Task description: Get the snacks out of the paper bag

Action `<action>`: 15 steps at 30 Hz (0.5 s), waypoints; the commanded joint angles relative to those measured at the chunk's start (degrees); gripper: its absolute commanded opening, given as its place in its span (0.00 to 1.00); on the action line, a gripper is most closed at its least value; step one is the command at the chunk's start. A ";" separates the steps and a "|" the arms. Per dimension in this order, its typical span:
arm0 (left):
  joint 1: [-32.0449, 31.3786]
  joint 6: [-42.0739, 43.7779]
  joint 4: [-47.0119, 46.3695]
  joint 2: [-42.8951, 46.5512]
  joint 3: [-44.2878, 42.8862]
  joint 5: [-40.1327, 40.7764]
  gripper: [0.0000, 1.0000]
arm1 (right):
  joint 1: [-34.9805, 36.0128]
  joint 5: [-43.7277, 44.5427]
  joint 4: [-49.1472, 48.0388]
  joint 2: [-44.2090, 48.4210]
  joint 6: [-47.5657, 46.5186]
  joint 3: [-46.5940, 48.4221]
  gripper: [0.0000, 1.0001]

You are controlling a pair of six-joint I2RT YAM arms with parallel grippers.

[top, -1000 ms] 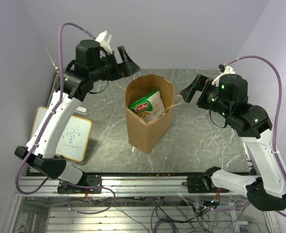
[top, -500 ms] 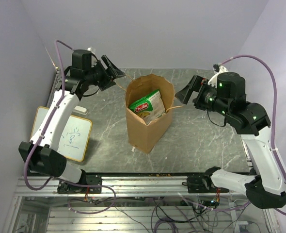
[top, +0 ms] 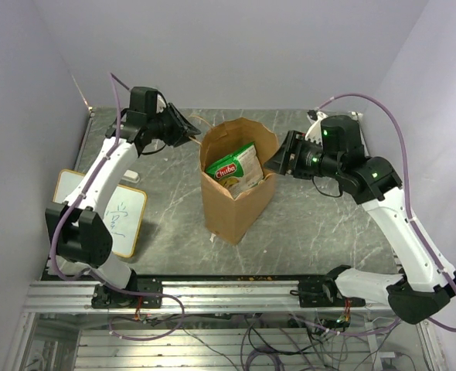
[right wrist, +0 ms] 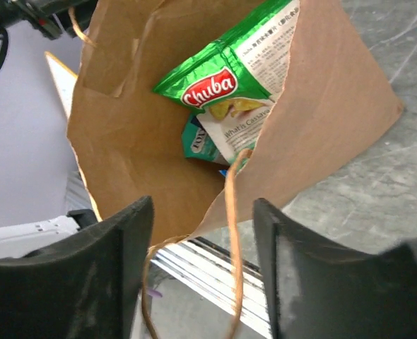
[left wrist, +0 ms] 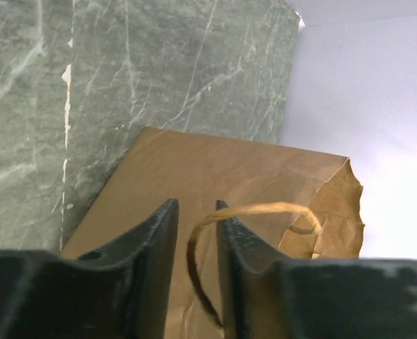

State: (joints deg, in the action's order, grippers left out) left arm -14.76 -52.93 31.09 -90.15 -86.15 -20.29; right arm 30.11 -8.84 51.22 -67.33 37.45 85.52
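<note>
The brown paper bag [top: 236, 210] stands upright and open-topped in the middle of the table. Snacks show inside it: a green-white packet with a red logo [top: 236, 166] [right wrist: 230, 92] lies over a teal one [right wrist: 198, 141]. My left gripper [top: 191, 128] [left wrist: 196, 205] sits at the bag's back-left rim. Its jaws are narrow but apart, and the left string handle [left wrist: 265, 208] loops through the gap. On the right rim, my right gripper [top: 278, 161] [right wrist: 203, 205] stands open, with the right handle [right wrist: 231, 212] hanging between its fingers without touching them.
A small whiteboard [top: 116, 212] with writing lies at the table's left edge under the left arm. Walls close in the back and both sides. The metal rail [top: 228, 290] with the arm bases runs along the near edge.
Both arms have moved in to the bag's rim, each at a string handle. Both grippers have narrowed, the left much more than the right.
</note>
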 commanded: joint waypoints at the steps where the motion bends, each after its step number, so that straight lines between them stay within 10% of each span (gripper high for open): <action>1: 0.27 -0.70 -5.66 -1.67 -1.68 -4.60 0.31 | -0.23 -3.93 -5.74 3.16 -1.34 -3.08 0.44; 5: 0.46 1.83 -5.03 -1.92 -6.04 -2.18 0.09 | -0.24 -5.84 -8.76 3.70 -2.41 -4.52 0.00; 15: 4.68 7.48 -4.67 -10.40 -26.66 -3.49 0.07 | -0.05 -19.13 -20.74 -6.80 -6.19 0.80 0.00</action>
State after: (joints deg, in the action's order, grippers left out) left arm -13.39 -48.36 29.74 -97.56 -103.77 -22.79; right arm 30.11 -21.37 38.65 -70.02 33.06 82.76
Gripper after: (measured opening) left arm 0.082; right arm 0.006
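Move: The left handle of the paper bag is already between the left fingers, its loop some 2 cm to the right and 1 cm ahead. From that hand the bag mouth opens about 13 cm right and 7 cm back, 3 cm lower, with the Chuba packet inside roughly 12 cm right, 8 cm back, 10 cm down. The right handle threads the right fingers, about 1 cm left and level fore-and-aft; from this hand the packet is some 9 cm left, 7 cm ahead, 16 cm lower. The bag's two rope handles get pinched as both grippers shut fully around them. The left hand, at first easing forward, then pulls its handle up and forward, up about 8 cm in all, its fingers tipping some 15 degrees towards level; the right carries its handle some 4 cm left, towards the bag mouth, turning slightly counter-clockwise. ##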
